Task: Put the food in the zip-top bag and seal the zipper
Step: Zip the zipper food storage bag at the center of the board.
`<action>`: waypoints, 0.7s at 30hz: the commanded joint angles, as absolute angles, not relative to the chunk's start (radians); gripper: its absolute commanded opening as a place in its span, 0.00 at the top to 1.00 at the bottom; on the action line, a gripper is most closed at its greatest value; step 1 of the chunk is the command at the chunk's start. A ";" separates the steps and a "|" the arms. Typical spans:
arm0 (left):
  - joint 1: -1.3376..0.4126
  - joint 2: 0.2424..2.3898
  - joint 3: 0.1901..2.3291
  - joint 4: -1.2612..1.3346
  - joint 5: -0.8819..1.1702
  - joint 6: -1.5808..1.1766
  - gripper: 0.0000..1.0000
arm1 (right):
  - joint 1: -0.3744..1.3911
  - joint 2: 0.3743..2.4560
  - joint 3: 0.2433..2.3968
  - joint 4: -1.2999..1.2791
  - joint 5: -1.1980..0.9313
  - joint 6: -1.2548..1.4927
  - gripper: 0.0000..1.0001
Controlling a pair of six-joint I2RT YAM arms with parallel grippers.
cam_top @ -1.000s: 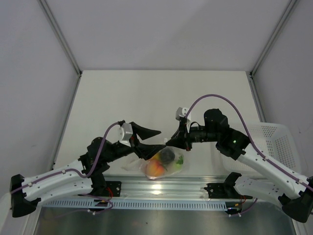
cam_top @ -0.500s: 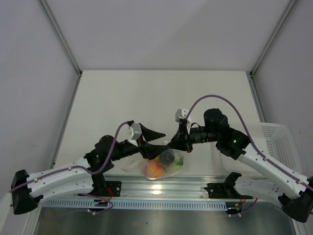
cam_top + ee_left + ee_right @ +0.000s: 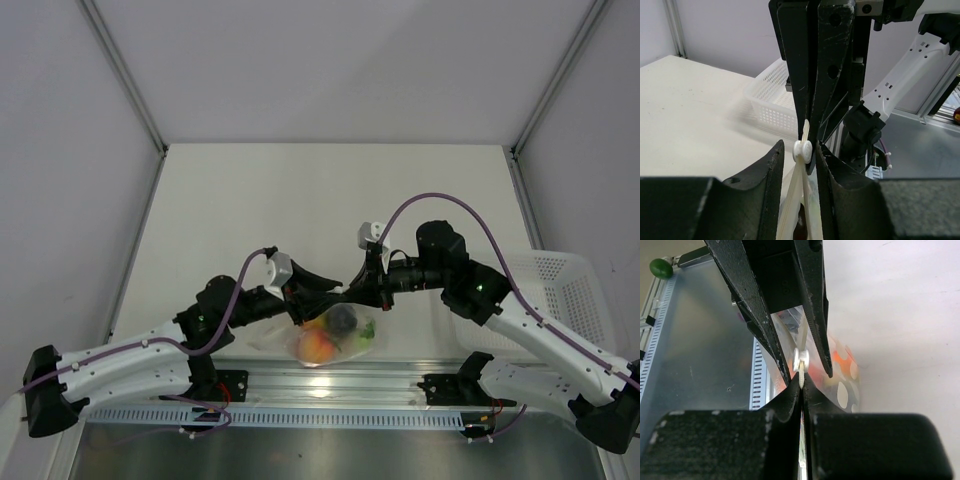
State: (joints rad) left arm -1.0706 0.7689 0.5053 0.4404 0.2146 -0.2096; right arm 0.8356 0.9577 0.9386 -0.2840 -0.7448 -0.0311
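Note:
The clear zip-top bag (image 3: 350, 342) hangs low over the table's near edge with the food inside: an orange-peach round one (image 3: 318, 346), a small dark-purple one (image 3: 344, 318) and green pieces (image 3: 367, 328). My right gripper (image 3: 356, 290) is shut on the zipper strip (image 3: 801, 377) at the bag's top edge. My left gripper (image 3: 336, 292) faces it tip to tip. In the left wrist view its jaws (image 3: 800, 152) stand slightly apart on either side of a small white slider (image 3: 802, 150) on the zipper, with a thin gap each side.
A white slotted basket (image 3: 570, 290) stands at the table's right edge, also seen in the left wrist view (image 3: 772, 102). The metal rail (image 3: 330, 385) with the arm bases runs just below the bag. A small green ball (image 3: 661, 267) lies by the rail.
My left gripper has moved right to meet the right gripper and its jaws have narrowed around the slider. The right gripper and the bag have stayed put.

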 commanded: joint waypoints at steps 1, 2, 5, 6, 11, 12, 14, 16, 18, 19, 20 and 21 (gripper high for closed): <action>-1.060 0.744 0.531 0.480 0.227 -0.215 0.67 | 0.834 0.962 0.985 -0.275 -0.746 -0.048 1.00; -1.060 0.742 0.531 0.479 0.229 -0.216 0.68 | 0.834 0.960 0.985 -0.269 -0.744 -0.046 1.00; -1.058 0.738 0.525 0.479 0.230 -0.219 0.71 | 0.834 0.965 0.986 -0.270 -0.741 -0.046 1.00; -1.057 0.735 0.529 0.482 0.229 -0.219 0.72 | 0.834 0.968 0.988 -0.271 -0.736 -0.046 1.00; -1.040 0.749 0.537 0.489 0.245 -0.230 0.80 | 0.833 0.986 1.002 -0.273 -0.736 -0.043 1.00; -1.039 0.753 0.541 0.492 0.256 -0.232 0.82 | 0.833 0.988 1.005 -0.267 -0.736 -0.041 1.00; -1.034 0.765 0.543 0.497 0.261 -0.235 0.85 | 0.833 0.989 1.017 -0.264 -0.723 -0.041 1.00; -1.025 0.773 0.545 0.503 0.262 -0.235 0.91 | 0.824 1.000 1.029 -0.264 -0.709 -0.041 1.00; -1.014 0.779 0.543 0.514 0.265 -0.244 0.99 | 0.815 1.014 1.048 -0.253 -0.707 -0.035 1.00; -1.009 0.779 0.543 0.518 0.268 -0.245 0.99 | 0.807 1.019 1.054 -0.246 -0.703 -0.034 1.00; -1.005 0.782 0.546 0.522 0.268 -0.247 0.99 | 0.804 1.023 1.058 -0.232 -0.698 -0.032 1.00; -0.994 0.782 0.545 0.526 0.268 -0.248 0.99 | 0.798 1.034 1.069 -0.224 -0.696 -0.029 1.00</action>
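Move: The zipper slider sits between the left hand's open fingertips, about 1 cm to the right of the hand point and level with it. It is about 2 cm to the left of the right hand, which already pinches the zipper strip. In the bag below, some 16 cm down, the orange fruit lies about 3 cm left and 1 cm back of the left hand. The dark round fruit is roughly 2 cm right and 2 cm ahead, some 14 cm down. Left fingers close around the white slider and pinch it from both sides, the hand easing up about 1 cm as they shut; then it carries on forward about 1 cm. The right hand, shut throughout on the strip beside the slider, keeps its pinch and travels forward some 2 cm, mostly in the later part. ##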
